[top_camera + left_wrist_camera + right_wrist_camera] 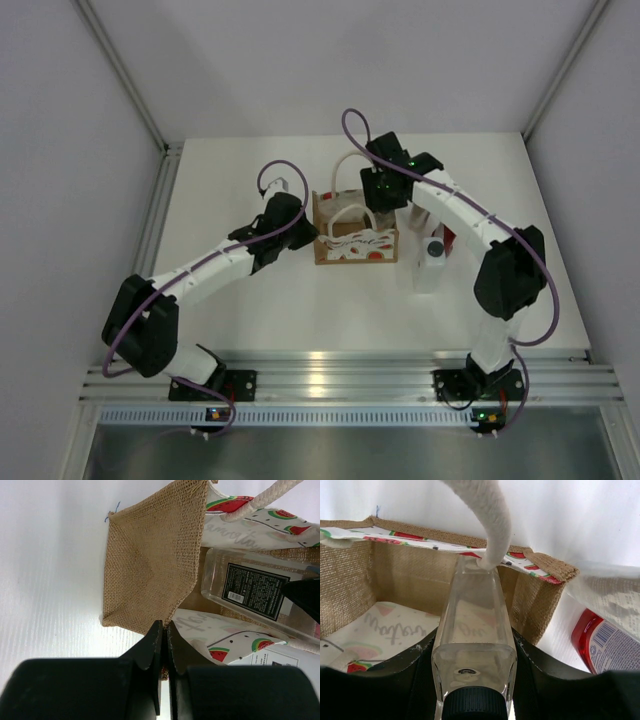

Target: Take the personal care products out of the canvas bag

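The canvas bag (355,238) stands mid-table, with watermelon prints and rope handles. My left gripper (303,232) is shut on the burlap edge at the bag's left corner (165,625). My right gripper (387,188) is over the bag's right end, shut on a clear-whitish square bottle with a dark round cap (474,630). The bottle's body still reaches into the bag's mouth, under a rope handle (487,520). The left wrist view shows its black label (250,590). Another white bottle with a grey cap (430,265) and the red bottle (602,640) sit on the table right of the bag.
A pale translucent container (610,592) lies just beyond the red bottle, right of the bag. The table (250,300) is white, with walls on the left, right and back. An aluminium rail (340,375) runs along the near edge.
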`<action>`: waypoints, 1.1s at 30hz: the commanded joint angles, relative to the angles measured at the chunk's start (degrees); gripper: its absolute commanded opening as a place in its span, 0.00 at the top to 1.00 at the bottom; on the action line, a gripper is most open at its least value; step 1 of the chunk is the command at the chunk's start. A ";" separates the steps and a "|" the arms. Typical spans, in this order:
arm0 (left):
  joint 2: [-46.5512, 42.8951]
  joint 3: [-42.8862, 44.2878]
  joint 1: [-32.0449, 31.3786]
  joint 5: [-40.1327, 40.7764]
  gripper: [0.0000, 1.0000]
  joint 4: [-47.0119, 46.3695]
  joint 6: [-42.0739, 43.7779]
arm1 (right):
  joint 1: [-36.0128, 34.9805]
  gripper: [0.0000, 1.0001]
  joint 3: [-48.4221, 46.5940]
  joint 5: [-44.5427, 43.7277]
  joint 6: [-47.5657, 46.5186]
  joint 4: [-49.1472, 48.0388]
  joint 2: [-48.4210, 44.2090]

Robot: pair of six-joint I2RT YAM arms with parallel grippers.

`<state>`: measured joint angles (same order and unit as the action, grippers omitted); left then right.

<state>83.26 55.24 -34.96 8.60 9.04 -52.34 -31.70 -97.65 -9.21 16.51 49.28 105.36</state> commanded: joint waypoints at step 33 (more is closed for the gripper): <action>2.08 -0.05 -0.11 0.36 1.00 3.88 0.31 | 0.15 1.00 -7.64 -0.28 -5.26 0.90 -17.64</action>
<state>84.18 55.40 -34.96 8.56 8.99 -52.62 -31.70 -100.36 -7.86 12.14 52.97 92.71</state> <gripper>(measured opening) 0.070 0.475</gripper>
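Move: The right hand already grips the clear bottle near its black cap; the bottle's middle hangs some 6 cm below the hand and 2 cm ahead, its lower end still in the bag, whose middle is about 6 cm left, 1 cm back and 8 cm down. The silver tube lies around 10 cm right, 2 cm ahead; the red bottle 14 cm right, 3 cm back; the white bottle 11 cm right, 9 cm back. From the left hand, the clear bottle is roughly 14 cm right, 6 cm ahead. Upward in two stages, the right hand draws the clear bottle out of the bag: a rise of about 2 cm, a short hold, then a quickening lift to some 10 cm in all, easing back about 2.5 cm as the fingers tilt outward roughly 10 degrees. Its grip on the bottle stays unchanged, while the left hand keeps pinching the bag's left edge, practically still. ##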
